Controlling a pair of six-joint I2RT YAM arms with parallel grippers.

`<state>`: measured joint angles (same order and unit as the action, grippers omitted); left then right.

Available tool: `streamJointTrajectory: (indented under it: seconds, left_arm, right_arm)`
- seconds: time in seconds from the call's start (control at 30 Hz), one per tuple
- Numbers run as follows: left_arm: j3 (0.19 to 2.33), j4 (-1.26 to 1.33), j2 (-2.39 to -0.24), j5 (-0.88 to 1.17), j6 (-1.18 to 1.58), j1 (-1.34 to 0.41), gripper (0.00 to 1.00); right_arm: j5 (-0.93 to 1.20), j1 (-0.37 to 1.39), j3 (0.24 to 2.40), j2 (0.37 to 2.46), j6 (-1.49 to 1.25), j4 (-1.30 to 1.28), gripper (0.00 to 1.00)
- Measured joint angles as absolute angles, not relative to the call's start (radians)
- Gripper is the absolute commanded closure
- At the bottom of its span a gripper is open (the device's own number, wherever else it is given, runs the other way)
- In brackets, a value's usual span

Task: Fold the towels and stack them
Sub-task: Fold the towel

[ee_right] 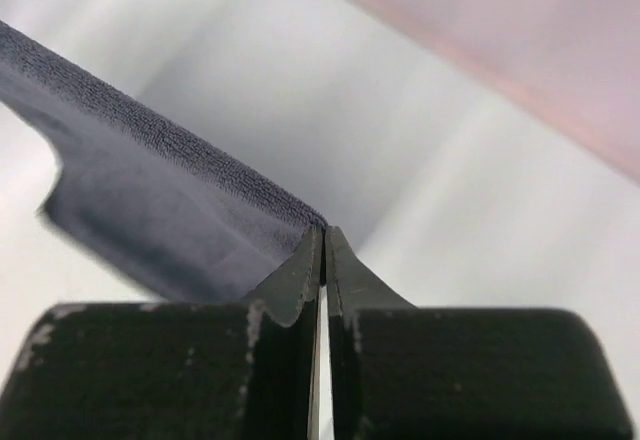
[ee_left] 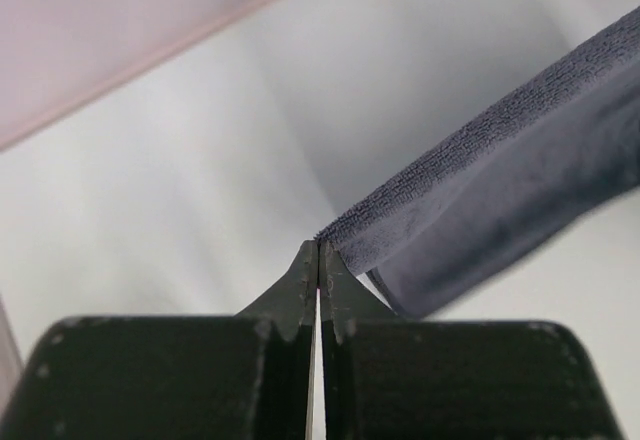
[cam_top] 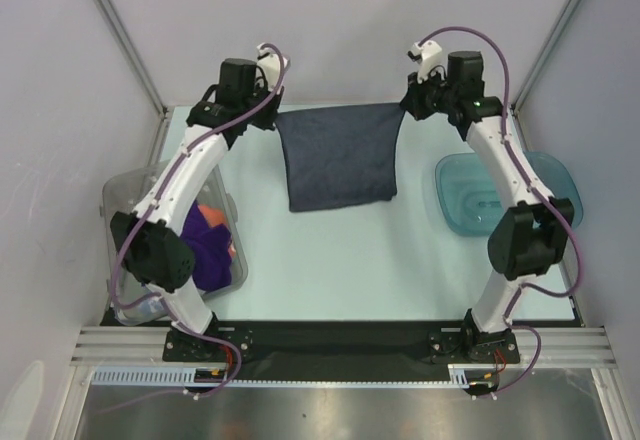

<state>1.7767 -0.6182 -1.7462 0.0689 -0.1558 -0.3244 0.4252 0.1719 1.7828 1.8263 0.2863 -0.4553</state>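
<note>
A dark navy-grey towel hangs stretched between my two grippers at the far side of the table, its lower edge resting on the surface. My left gripper is shut on the towel's far left corner, and my right gripper is shut on the far right corner. The left wrist view has the towel running off to the right from the pinched fingertips. From the right wrist, the towel runs off to the left from the tips. A purple towel and an orange one lie in the bin.
A clear plastic bin stands at the left, partly under my left arm. A teal translucent tray sits at the right, under my right arm. Grey walls close in the table on the far side and on both flanks.
</note>
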Motion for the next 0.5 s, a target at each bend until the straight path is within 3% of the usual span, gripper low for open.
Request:
streamJointTrajectory:
  seconds: [0.5]
  left_arm:
    - [1.776, -0.748, -1.452, -0.098, -0.211, -0.501, 1.0]
  right_arm:
    - [0.36, 0.217, 1.536, 1.285, 0.233, -0.445, 1.0]
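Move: The dark grey towel hangs between both hands, each pinching an upper corner. Its middle is some 13 cm to the left hand's right, 5 cm back and 13 cm lower. From the right hand it is about 13 cm left, 5 cm back and 13 cm lower. The clear bin is about 24 cm left of the left hand, 20 cm back and 22 cm lower; the turquoise bin lies some 27 cm right of the right hand, 10 cm back and 23 cm lower. The towel is lifted and drawn back towards the robot by its two upper corners, both hands keeping their closed pinch. The right hand travels back and up about 13 cm each, the left a little less, near 10 cm each; backward travel quickens as the climb slows, and both sets of fingertips tilt up some 10 to 15 degrees. ##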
